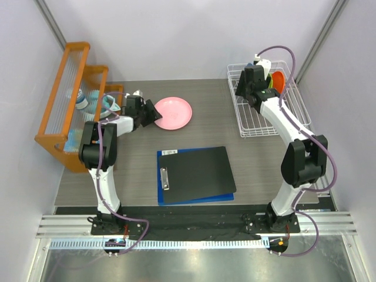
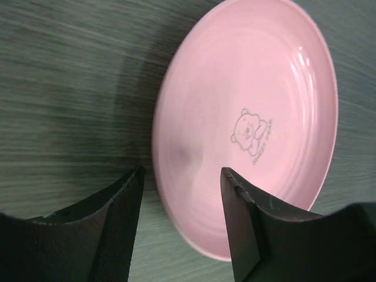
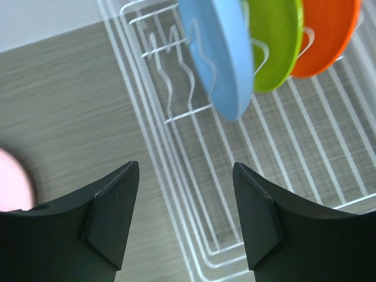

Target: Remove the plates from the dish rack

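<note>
A pink plate (image 1: 174, 113) lies flat on the table left of centre, with a small bear print showing on the pink plate (image 2: 247, 111) in the left wrist view. My left gripper (image 1: 154, 114) is at its left rim, and the open jaws of the left gripper (image 2: 182, 179) straddle the plate's edge without pinching it. The white wire dish rack (image 1: 258, 126) stands at the back right. A light blue plate (image 3: 220, 53), a lime green plate (image 3: 275, 41) and an orange plate (image 3: 326, 32) stand upright in it. My right gripper (image 3: 185, 170) hovers open over the rack's wire floor (image 3: 202, 176), short of the blue plate.
An orange stepped shelf rack (image 1: 64, 111) with blue and teal items stands at the far left, close behind the left arm. A black clipboard (image 1: 197, 173) on a blue one lies at the table's front centre. Walls close in both sides.
</note>
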`<state>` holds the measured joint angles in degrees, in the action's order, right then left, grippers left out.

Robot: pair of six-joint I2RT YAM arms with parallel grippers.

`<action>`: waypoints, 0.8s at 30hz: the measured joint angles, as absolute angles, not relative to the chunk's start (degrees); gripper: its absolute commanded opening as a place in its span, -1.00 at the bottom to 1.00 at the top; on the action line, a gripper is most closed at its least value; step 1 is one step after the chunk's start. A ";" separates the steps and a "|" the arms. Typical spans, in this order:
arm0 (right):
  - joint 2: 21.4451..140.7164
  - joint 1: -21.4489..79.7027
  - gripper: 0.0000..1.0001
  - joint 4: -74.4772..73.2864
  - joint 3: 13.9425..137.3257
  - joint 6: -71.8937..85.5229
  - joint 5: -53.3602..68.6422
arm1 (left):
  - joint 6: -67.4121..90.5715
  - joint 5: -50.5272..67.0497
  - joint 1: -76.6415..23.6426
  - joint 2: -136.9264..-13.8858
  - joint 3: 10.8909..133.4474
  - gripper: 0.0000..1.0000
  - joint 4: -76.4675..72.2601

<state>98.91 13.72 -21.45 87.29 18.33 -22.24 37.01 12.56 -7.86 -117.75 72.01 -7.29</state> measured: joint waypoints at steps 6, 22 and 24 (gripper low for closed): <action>108.44 12.19 0.40 -21.78 98.91 13.74 -29.74 | 35.27 8.64 -7.79 -113.58 69.34 0.57 -2.26; 128.40 11.51 -0.19 -21.30 114.24 3.73 -43.68 | 32.14 3.60 -16.14 -86.74 54.68 0.99 1.28; 128.35 11.51 -0.29 -20.86 114.24 3.01 -44.73 | 31.55 3.25 -16.78 -84.99 54.30 0.99 1.10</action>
<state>128.35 11.51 -20.86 114.24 3.01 -44.73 31.55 3.25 -16.78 -84.99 54.30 1.10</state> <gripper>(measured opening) 0.425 0.994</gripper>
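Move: The blue plate stands in the rack about 16 cm ahead of the right hand's empty fingers, 6 cm to the right and 8 cm lower. The green plate is some 6 cm right of the blue one and the orange about 11 cm right, both about 1 cm nearer. The left hand straddles the near-left rim of the pink plate lying flat; its middle is 3 cm ahead, 8 cm right and 2 cm down, with the clipboard about 29 cm back and 20 cm right. The right hand reaches about 10 cm forward and 7 cm right to the blue plate's near rim, sinking some 5 cm in the second half while rolling about 25 degrees, right side up, and turning clockwise, its fingers closing partway around the rim at the end. Meanwhile the left hand backs off the pink plate's rim, slightly left at first, then swings back rightward and climbs about 10 cm, opening fully and tipping a little upward. ##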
